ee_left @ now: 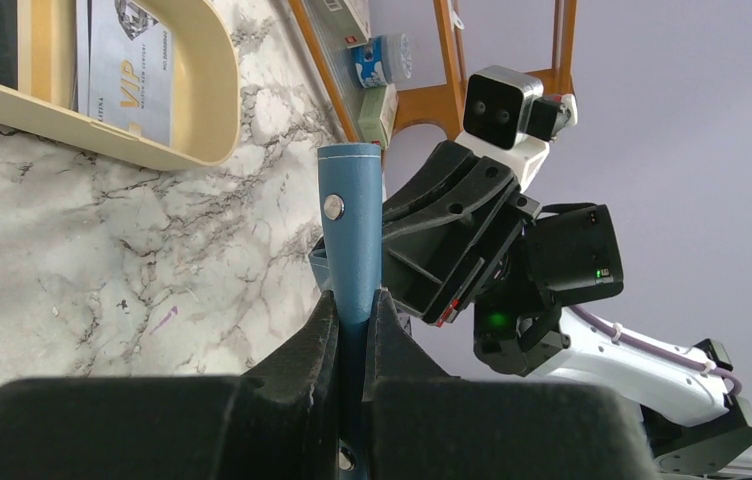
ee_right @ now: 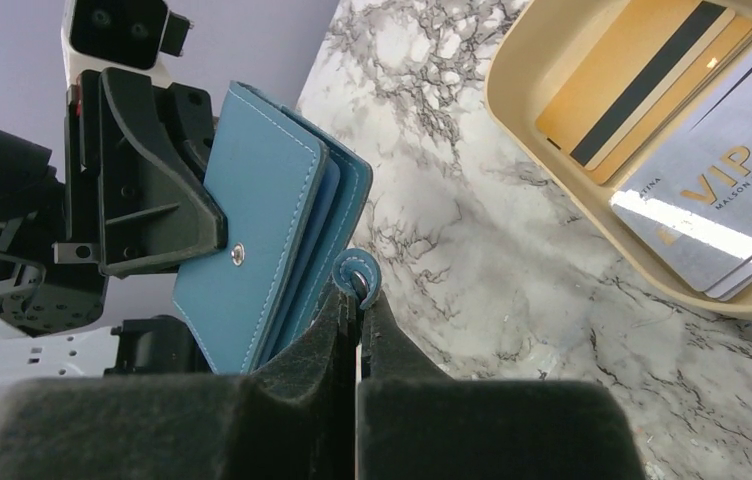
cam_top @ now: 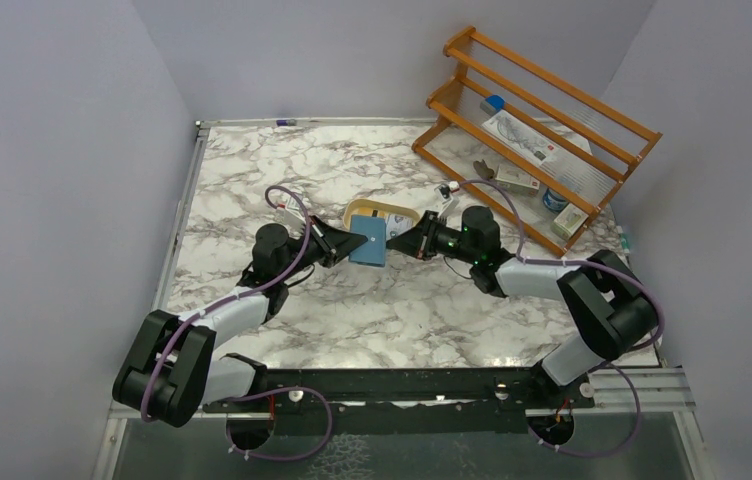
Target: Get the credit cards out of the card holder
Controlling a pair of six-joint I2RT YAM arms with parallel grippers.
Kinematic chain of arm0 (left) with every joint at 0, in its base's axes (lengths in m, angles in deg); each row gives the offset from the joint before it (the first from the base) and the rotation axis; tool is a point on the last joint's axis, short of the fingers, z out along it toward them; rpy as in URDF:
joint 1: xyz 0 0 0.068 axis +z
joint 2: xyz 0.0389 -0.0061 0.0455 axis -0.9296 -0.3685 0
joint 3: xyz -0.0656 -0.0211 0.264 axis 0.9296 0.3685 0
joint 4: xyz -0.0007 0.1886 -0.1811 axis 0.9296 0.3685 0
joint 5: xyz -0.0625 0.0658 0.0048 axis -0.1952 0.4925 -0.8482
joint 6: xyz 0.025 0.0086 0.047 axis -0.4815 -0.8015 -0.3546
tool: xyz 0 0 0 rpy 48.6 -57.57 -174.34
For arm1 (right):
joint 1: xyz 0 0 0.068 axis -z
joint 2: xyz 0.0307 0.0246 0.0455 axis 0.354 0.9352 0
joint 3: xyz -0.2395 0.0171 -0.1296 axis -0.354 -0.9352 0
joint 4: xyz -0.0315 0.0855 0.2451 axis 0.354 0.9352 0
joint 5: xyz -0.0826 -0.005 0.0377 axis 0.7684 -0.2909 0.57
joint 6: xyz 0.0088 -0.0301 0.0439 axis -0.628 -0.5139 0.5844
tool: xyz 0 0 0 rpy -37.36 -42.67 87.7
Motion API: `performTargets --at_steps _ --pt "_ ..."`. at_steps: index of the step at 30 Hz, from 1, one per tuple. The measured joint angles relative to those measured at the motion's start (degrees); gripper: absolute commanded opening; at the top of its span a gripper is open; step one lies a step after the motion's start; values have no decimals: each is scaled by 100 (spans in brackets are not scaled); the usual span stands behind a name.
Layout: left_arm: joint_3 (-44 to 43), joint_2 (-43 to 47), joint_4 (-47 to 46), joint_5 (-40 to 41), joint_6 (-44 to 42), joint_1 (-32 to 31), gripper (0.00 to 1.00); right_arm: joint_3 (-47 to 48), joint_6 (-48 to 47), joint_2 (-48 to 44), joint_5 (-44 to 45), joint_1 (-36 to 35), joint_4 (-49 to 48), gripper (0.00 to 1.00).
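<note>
The teal-blue card holder [cam_top: 368,241] hangs just above the marble, held between both arms. My left gripper [ee_left: 355,300] is shut on its folded edge, and the holder [ee_left: 350,230] stands edge-on between those fingers. My right gripper [ee_right: 359,300] is shut on the holder's small snap tab [ee_right: 360,275], with the holder's leaves [ee_right: 252,250] slightly fanned beside it. Credit cards lie in the tan dish [ee_right: 512,110]: a yellow-orange one with a dark stripe [ee_right: 642,80] and a grey VIP one [ee_right: 722,200] with another grey one under it. No card shows inside the holder from here.
The tan dish [cam_top: 357,208] sits right behind the holder. A wooden rack [cam_top: 537,130] with small boxes and bottles stands at the back right. Grey walls close in the table on the left, back and right.
</note>
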Motion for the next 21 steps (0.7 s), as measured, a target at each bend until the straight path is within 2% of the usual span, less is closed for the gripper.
performTargets --at_steps 7,14,21 --pt "0 0 0 -2 -13 0 2 0 44 31 -35 0 -66 1" --pt "0 -44 -11 -4 -31 0 40 9 -107 -365 17 2 260 1" --pt "203 -341 -46 -15 -179 -2 60 -221 -197 -791 50 0 361 1"
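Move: The card holder is already pinched in the left gripper, its middle about 2 cm right of that hand and 1 cm ahead, level with it. From the right gripper, already shut on the holder's strap, it lies about 5 cm left, 0 cm ahead and 2 cm higher. The tray of cards is below, some 8 cm ahead of the left hand, 5 cm to its right and 14 cm down. Keep the right gripper shut on the strap and raise it about 3 cm, then ease it slightly back and to the right. As it starts up, open the left gripper to about half, releasing the card holder, and then sink the left hand some 3 cm almost straight down. ##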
